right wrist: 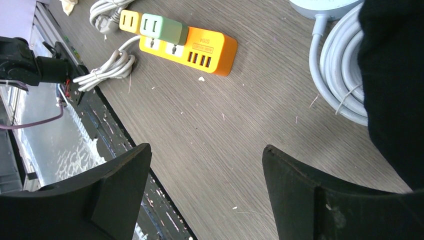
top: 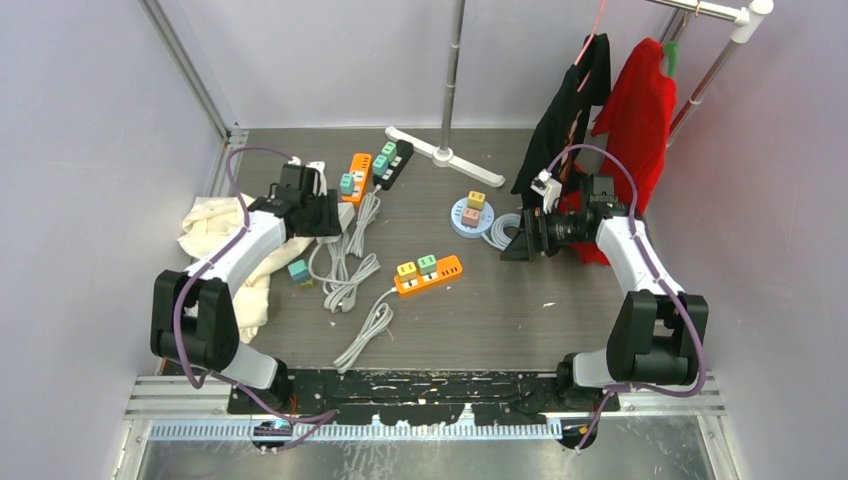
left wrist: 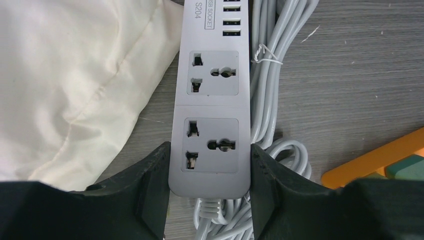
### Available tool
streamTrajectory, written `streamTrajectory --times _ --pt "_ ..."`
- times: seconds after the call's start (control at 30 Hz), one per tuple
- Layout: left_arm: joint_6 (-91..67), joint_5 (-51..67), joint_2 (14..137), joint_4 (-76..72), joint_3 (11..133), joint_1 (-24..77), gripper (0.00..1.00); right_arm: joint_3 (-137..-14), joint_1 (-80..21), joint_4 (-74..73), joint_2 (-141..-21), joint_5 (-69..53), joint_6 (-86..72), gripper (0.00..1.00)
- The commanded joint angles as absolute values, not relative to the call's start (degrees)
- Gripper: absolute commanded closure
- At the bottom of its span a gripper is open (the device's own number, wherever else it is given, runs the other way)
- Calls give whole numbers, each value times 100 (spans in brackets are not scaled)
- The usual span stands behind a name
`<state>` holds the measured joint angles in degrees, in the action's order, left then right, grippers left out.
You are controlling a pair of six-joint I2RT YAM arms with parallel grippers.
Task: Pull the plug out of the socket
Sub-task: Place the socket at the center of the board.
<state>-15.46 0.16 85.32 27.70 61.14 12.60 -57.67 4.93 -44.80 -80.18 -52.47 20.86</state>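
Observation:
My left gripper (left wrist: 210, 155) (top: 325, 215) is shut on the cord end of a pale grey power strip (left wrist: 212, 90). Its fingers (left wrist: 150, 175) press both long sides of the strip. The two sockets showing on this strip hold no plug. A small teal plug (top: 298, 271) lies loose on the table in front of the left arm. My right gripper (right wrist: 205, 155) (top: 520, 240) hangs open above bare table, with nothing between its fingers.
Left of the grey strip lies a cream cloth (left wrist: 65, 75), and its coiled cord (left wrist: 280, 100) lies to the right. An orange strip (top: 428, 273) (right wrist: 200, 47) carries green and yellow plugs. An orange and a black strip (top: 393, 163) sit at the back. A round socket (top: 472, 215) and hanging clothes (top: 635, 110) are near the right arm.

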Motion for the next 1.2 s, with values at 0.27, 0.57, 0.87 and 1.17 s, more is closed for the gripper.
streamTrajectory --times 0.27,0.57,0.87,1.17 --pt "-1495 -780 8845 2655 5993 924 89 -5718 431 -4165 -7752 -5343 1977 13" --pt "-1154 -1425 8026 2855 6085 671 94 -5702 396 -4120 -7766 -5394 1958 13" --pt "-1082 -705 8391 2967 6115 181 79 -5770 278 -4117 -7770 -5413 1925 13" --pt "-1303 -550 7949 3646 6753 164 17 -6019 179 -4564 -7754 -5400 2257 13"
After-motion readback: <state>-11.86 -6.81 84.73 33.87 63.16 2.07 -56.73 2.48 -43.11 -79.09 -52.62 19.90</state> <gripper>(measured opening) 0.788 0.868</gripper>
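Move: The left hand holds the white socket by its cable end, with the body reaching out ahead. Its goal, the cream cloth's right edge, lies about 8 cm to the left, 4 cm ahead and 3 cm lower. The teal plug lies some 8 cm left and 7 cm back, a loose cable coil about 4 cm right and 10 cm back, and an orange socket 8 cm right and 14 cm ahead. From the right hand, the cloth edge is roughly 58 cm left, 5 cm ahead and 8 cm lower. Down about 2 cm and then left, the left hand carries the white socket some 9 cm towards and against the cloth's edge, rising a little on the way and sinking again. It turns roughly 12 degrees counter-clockwise with its left side lifting slightly. At the end the fingers open and let go of the socket, and the hand starts up by about 1 cm. ##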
